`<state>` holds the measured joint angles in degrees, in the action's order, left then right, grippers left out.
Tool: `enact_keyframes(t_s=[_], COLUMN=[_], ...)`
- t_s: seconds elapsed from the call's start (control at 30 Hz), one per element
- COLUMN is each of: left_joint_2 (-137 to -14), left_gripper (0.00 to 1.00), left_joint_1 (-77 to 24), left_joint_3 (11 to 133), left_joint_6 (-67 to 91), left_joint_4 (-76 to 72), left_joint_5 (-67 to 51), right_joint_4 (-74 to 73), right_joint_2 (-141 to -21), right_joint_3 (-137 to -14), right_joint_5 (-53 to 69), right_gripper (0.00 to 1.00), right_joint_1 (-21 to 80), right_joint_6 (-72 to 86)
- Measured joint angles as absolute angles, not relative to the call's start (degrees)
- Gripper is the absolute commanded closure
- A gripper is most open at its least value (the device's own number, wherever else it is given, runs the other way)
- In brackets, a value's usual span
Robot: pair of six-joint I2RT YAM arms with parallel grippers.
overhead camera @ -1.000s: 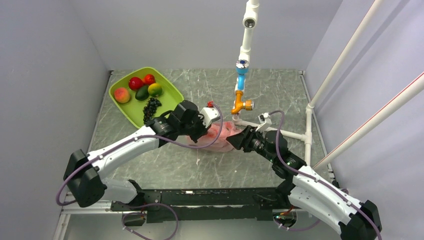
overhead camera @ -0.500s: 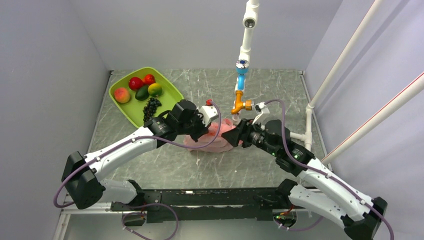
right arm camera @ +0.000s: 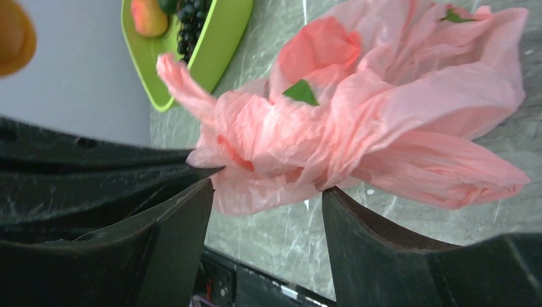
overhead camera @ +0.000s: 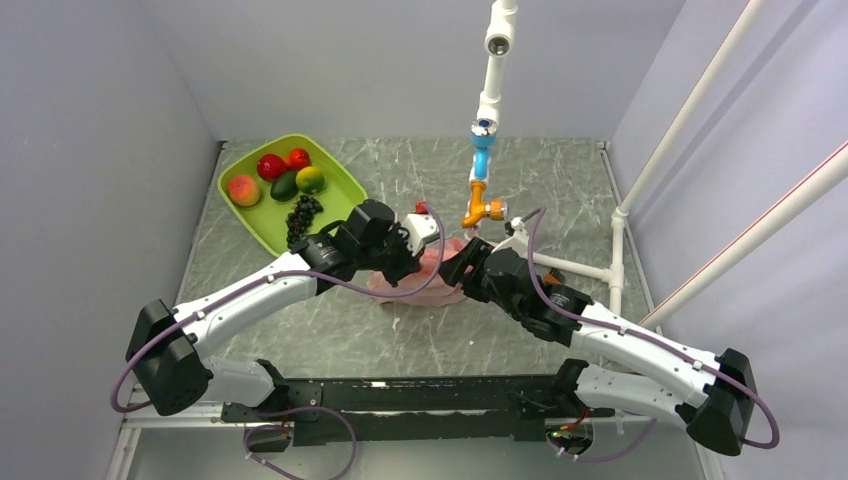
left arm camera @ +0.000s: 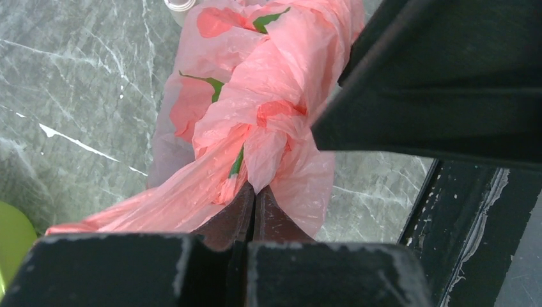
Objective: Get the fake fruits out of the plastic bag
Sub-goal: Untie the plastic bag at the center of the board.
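Note:
The pink plastic bag (overhead camera: 432, 278) hangs crumpled above the table between both grippers. My left gripper (overhead camera: 405, 262) is shut on a twisted fold of the bag (left arm camera: 255, 96); in the left wrist view its fingertips (left arm camera: 255, 192) pinch the plastic. My right gripper (overhead camera: 463, 270) is open at the bag's right side. In the right wrist view its two fingers (right arm camera: 268, 192) stand apart with a bunched part of the bag (right arm camera: 383, 115) just past the tips, touching them. The fake fruits of the task are in the green tray; none shows through the bag.
A green tray (overhead camera: 262, 228) at the back left holds a peach, red fruits, an avocado, a lime and a dark grape bunch (overhead camera: 300, 215). A white pipe stand with orange and blue fittings (overhead camera: 483, 180) rises just behind the bag. White pipes (overhead camera: 580, 268) run along the right.
My right gripper has moved left and forward up to the bag's right side. My left gripper stays shut on the bag, almost still.

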<state>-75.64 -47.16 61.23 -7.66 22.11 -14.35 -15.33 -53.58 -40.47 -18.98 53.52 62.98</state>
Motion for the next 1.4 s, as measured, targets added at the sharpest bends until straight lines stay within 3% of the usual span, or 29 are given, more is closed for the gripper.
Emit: enact_keyframes(t_s=[0.3,0.57,0.67,0.83,1.07,1.4], left_joint_2=[-75.66,-76.01,-76.27,-77.12,-76.86,-71.70], left_gripper=[1.00,1.00,1.00,1.00,1.00,1.00], left_joint_1=[-47.20,-47.22,-47.24,-47.35,-47.53,-47.99], left_joint_3=[61.23,61.23,61.25,61.32,61.32,60.90], left_joint_6=[-7.66,-7.66,-7.68,-7.70,-7.68,-6.35], left_joint_4=[22.11,22.13,22.13,22.17,22.11,21.56], left_joint_5=[-16.71,-18.28,-18.61,-18.63,-17.43,-4.43], right_joint_4=[-12.01,-6.79,-5.04,-2.85,-4.16,-13.23], right_joint_2=[-55.51,-58.50,-58.43,-57.93,-57.08,-49.82], right_joint_3=[-37.71,-36.97,-36.36,-34.33,-34.35,-34.33], right_joint_5=[-23.77,-23.29,-23.55,-24.75,-27.88,-33.85], right_gripper=[0.39,0.37,0.44,0.75,1.00,1.00], right_joint_1=[53.52,53.49,53.49,53.52,53.54,53.60], right_joint_6=[67.35,65.52,64.93,64.31,64.42,66.04])
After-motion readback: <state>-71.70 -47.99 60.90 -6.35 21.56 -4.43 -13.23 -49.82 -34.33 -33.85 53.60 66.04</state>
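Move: The plastic bag's knot lies about 3 cm ahead of the right hand's open fingers, 1 cm to their left and 3 cm below. Behind it the bag's body slumps some 6 cm to the left and 8 cm lower, level fore-and-aft with that hand; the white pipe elbow stands about 9 cm ahead and 4 cm to the right. From the left hand, already shut on a strand of the bag, the knot is roughly 8 cm right, 3 cm ahead and 2 cm down. The right fingers shut fully on the gathered plastic at the knot after the hand has eased about 2.5 cm forward and as much down; still pinching, it then draws some 4 cm right, rising slightly. The left hand keeps its strand pinched, drifts a little back and right, then reverses to pull left, forward and up, about 4 cm in all, away from the right hand. ##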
